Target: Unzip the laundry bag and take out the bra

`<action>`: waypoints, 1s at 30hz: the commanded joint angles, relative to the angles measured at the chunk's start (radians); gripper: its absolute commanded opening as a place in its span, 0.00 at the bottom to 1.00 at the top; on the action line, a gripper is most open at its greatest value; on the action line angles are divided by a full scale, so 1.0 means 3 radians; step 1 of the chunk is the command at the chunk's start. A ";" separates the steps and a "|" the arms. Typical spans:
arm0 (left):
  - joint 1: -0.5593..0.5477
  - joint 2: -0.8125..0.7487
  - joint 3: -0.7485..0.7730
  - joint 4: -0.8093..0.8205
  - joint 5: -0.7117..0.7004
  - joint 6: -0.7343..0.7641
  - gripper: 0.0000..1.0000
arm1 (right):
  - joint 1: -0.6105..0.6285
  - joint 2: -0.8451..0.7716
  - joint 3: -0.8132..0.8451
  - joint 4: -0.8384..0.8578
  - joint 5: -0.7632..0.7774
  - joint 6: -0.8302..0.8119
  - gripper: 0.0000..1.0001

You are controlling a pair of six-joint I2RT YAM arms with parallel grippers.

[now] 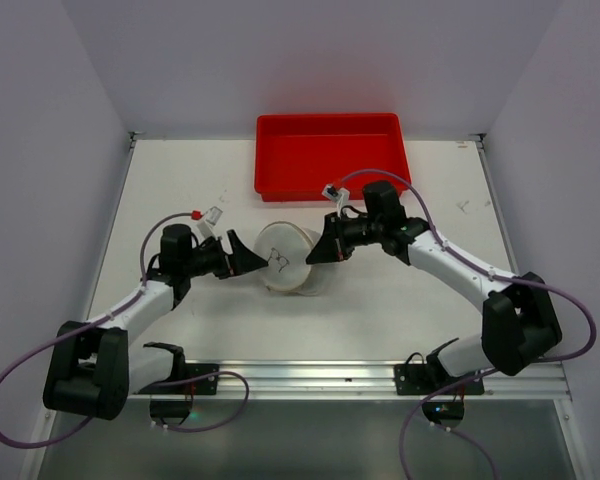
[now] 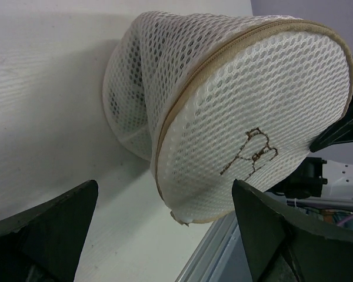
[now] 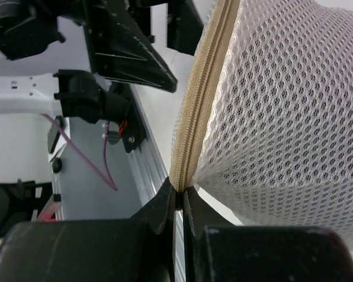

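The laundry bag (image 1: 285, 257) is a round white mesh case with a small bra icon, tipped on its edge at the table's middle. Its tan zipper (image 3: 203, 88) runs round the rim and looks closed. My right gripper (image 1: 321, 249) is shut on the zipper rim at the bag's right side; in the right wrist view (image 3: 177, 192) the fingertips pinch the zipper tape. My left gripper (image 1: 248, 257) is open just left of the bag, and its fingers (image 2: 53, 226) straddle the bag's near edge (image 2: 253, 117) without touching. The bra is hidden.
A red rectangular tray (image 1: 330, 155) stands at the back of the table, behind the bag. The metal rail (image 1: 310, 377) runs along the near edge. Grey walls close in the left and right sides.
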 commanded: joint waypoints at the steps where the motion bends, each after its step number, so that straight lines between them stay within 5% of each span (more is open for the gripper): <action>1: -0.0062 0.0104 -0.0142 0.0764 0.0299 -0.0324 1.00 | -0.0004 0.0068 0.0243 -0.0202 -0.0483 -0.0354 0.00; 8: -0.0149 0.0206 -0.0260 0.1353 0.0427 -0.0518 0.94 | -0.0014 0.0078 0.0279 -0.0300 -0.0576 -0.0477 0.00; 10: -0.0174 0.0186 -0.0276 0.1409 0.0468 -0.0595 0.83 | -0.0030 0.0073 0.0290 -0.0300 -0.0550 -0.0477 0.00; 15: -0.0205 -0.0013 -0.0286 0.1190 0.0468 -0.0565 0.33 | -0.0137 0.0053 0.0300 -0.0300 -0.0407 -0.0451 0.00; 20: -0.0200 -0.0192 -0.0271 0.0914 0.0412 -0.0564 0.04 | -0.0183 -0.0039 0.0274 -0.0300 0.0067 -0.0375 0.01; 22: -0.0215 -0.0300 -0.0230 0.0827 0.0320 -0.0631 0.00 | -0.0183 -0.0171 0.0203 -0.0279 0.0328 -0.0283 0.15; 23: -0.0236 -0.0345 -0.0204 0.0690 0.0112 -0.0656 0.00 | -0.0168 -0.0248 0.0172 -0.0229 0.0719 -0.0232 0.38; 26: -0.0419 -0.0529 -0.0031 0.0337 -0.0480 -0.0723 0.00 | 0.0076 -0.0749 -0.0190 0.0139 0.1532 -0.0094 0.65; 30: -0.0731 -0.0581 0.0113 0.0244 -0.1055 -0.1202 0.00 | 0.0506 -0.1291 -0.0670 0.0594 0.2357 0.0080 0.72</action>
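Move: The laundry bag's middle lies about 10 cm to the right of the open left hand and at roughly its height, its near edge some 3 cm off. The shut right hand already pinches the bag's zippered rim, about 14 cm right of the left hand and 7 cm higher; the bag's middle is some 4 cm left of the right hand and 7 cm below it. The red box stands about 25 cm ahead of both hands, 19 cm right of the left hand and 5 cm right of the right one, on the table. Rightward into the near edge of the bag goes the left hand, about 3 cm, shutting to pinch the bag beside the zipper as it rises some 5 cm. The right hand keeps its pinch while easing back 2 cm, then swings forward and right about 4 cm, opens and lets go, turning some 20 degrees clockwise as it lifts. ##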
